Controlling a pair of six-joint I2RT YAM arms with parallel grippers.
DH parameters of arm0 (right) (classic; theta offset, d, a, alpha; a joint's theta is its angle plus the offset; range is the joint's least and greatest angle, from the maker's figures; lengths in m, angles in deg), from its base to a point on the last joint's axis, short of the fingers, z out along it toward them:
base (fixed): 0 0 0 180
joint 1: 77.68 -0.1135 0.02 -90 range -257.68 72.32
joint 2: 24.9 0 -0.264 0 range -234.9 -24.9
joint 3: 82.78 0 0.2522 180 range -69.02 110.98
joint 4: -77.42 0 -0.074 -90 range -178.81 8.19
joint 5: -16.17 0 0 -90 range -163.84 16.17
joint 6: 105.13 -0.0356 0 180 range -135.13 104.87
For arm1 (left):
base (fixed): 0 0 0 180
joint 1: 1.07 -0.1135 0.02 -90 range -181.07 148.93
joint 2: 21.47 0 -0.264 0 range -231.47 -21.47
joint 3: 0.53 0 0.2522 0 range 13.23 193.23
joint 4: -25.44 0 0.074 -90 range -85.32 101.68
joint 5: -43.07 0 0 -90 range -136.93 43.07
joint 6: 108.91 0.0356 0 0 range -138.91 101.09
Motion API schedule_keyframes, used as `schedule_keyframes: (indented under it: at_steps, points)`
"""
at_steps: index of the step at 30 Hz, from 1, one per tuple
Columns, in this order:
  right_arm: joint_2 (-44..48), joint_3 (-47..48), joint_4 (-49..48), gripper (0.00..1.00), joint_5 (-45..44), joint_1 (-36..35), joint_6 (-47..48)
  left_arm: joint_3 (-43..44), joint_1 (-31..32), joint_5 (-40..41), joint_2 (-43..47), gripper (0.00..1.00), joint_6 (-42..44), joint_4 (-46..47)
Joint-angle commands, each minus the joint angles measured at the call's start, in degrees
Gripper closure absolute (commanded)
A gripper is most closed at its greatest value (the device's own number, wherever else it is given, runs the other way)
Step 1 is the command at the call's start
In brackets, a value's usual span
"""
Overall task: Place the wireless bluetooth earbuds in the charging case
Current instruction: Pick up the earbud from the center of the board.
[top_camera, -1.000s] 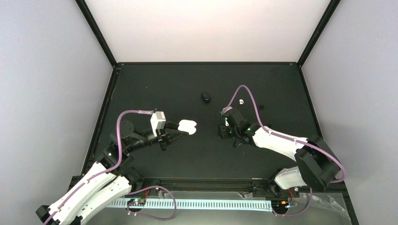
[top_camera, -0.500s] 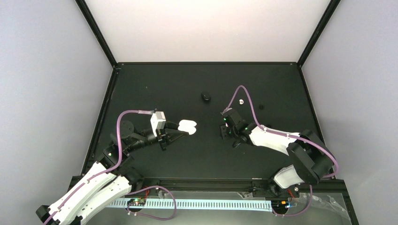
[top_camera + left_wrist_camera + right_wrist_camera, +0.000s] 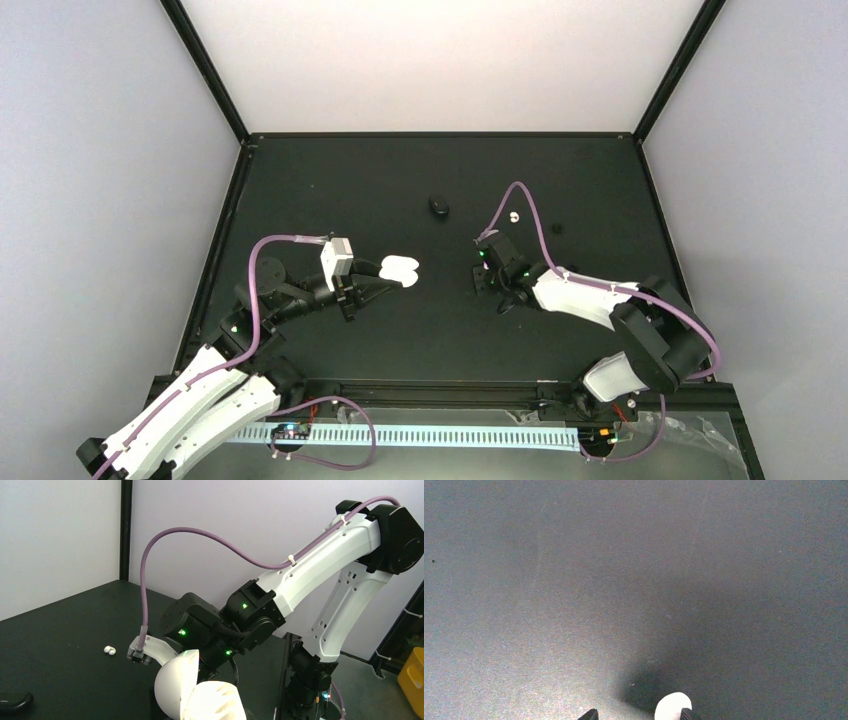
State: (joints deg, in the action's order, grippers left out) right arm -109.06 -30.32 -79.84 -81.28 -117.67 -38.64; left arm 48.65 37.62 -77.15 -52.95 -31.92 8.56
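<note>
My left gripper (image 3: 375, 283) is shut on the white charging case (image 3: 399, 269), which stands with its lid open (image 3: 176, 686); its fingers are hidden behind the case in the left wrist view. My right gripper (image 3: 485, 281) points down at the mat to the right of the case. In the right wrist view its jaws (image 3: 639, 714) stand apart, with a white earbud (image 3: 672, 705) between them against the right fingertip (image 3: 687, 713). Another earbud (image 3: 514, 215) lies on the mat beyond the right gripper, and it shows as a white pair of lobes (image 3: 109, 650) in the left wrist view.
A small black oval case (image 3: 438, 206) lies at the far middle of the black mat (image 3: 330, 190). A tiny dark object (image 3: 556, 228) lies at the right. Grey walls enclose the mat on three sides. The right arm's purple cable (image 3: 530, 205) loops above the loose earbud.
The right gripper has shifted slightly right and its jaws have drawn closer together. The left arm and the case have not moved.
</note>
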Motion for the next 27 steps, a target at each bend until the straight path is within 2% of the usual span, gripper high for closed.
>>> schedule_keyframes:
  at_steps: [1, 20, 27]
  points:
    - [-0.83, -1.12, -1.03, 0.58, -1.04, 0.69, -0.61, 1.41, 0.02, -0.36, 0.14, 0.99, 0.54, -0.16]
    - [0.83, -1.1, 0.89, 0.76, -5.31, 0.84, -0.79, 1.4, 0.03, -0.34, 0.0, 0.98, 0.37, 0.04]
    - [0.83, -0.75, 1.75, 0.8, -6.53, 0.81, -1.11, 1.32, -0.01, -0.37, 0.08, 0.98, 0.28, 0.04]
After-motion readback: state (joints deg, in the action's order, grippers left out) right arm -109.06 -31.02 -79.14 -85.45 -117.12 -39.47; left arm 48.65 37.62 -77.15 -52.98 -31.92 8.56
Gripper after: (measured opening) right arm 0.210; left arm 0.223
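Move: The earbud to be picked up lies almost under the right hand, about 1 cm ahead of its hand point, 2 cm to its right and 1 cm below, nearer the right-hand finger. The second earbud stands some 18 cm ahead and 8 cm to the right of this hand, and a black oval object about 20 cm ahead and 10 cm to its left. From the left hand, the target earbud is roughly 14 cm ahead, 18 cm right and 29 cm below. Sideways to its right, slowly and just above the board, the right hand shifts about 1.5 cm, sinking barely half a centimetre, to bring the earbud midway between its fingertips. Meanwhile the fingers close to about half their starting gap, narrowing around the earbud without shutting on it, and the wrist turns slightly clockwise, some 5 degrees. ##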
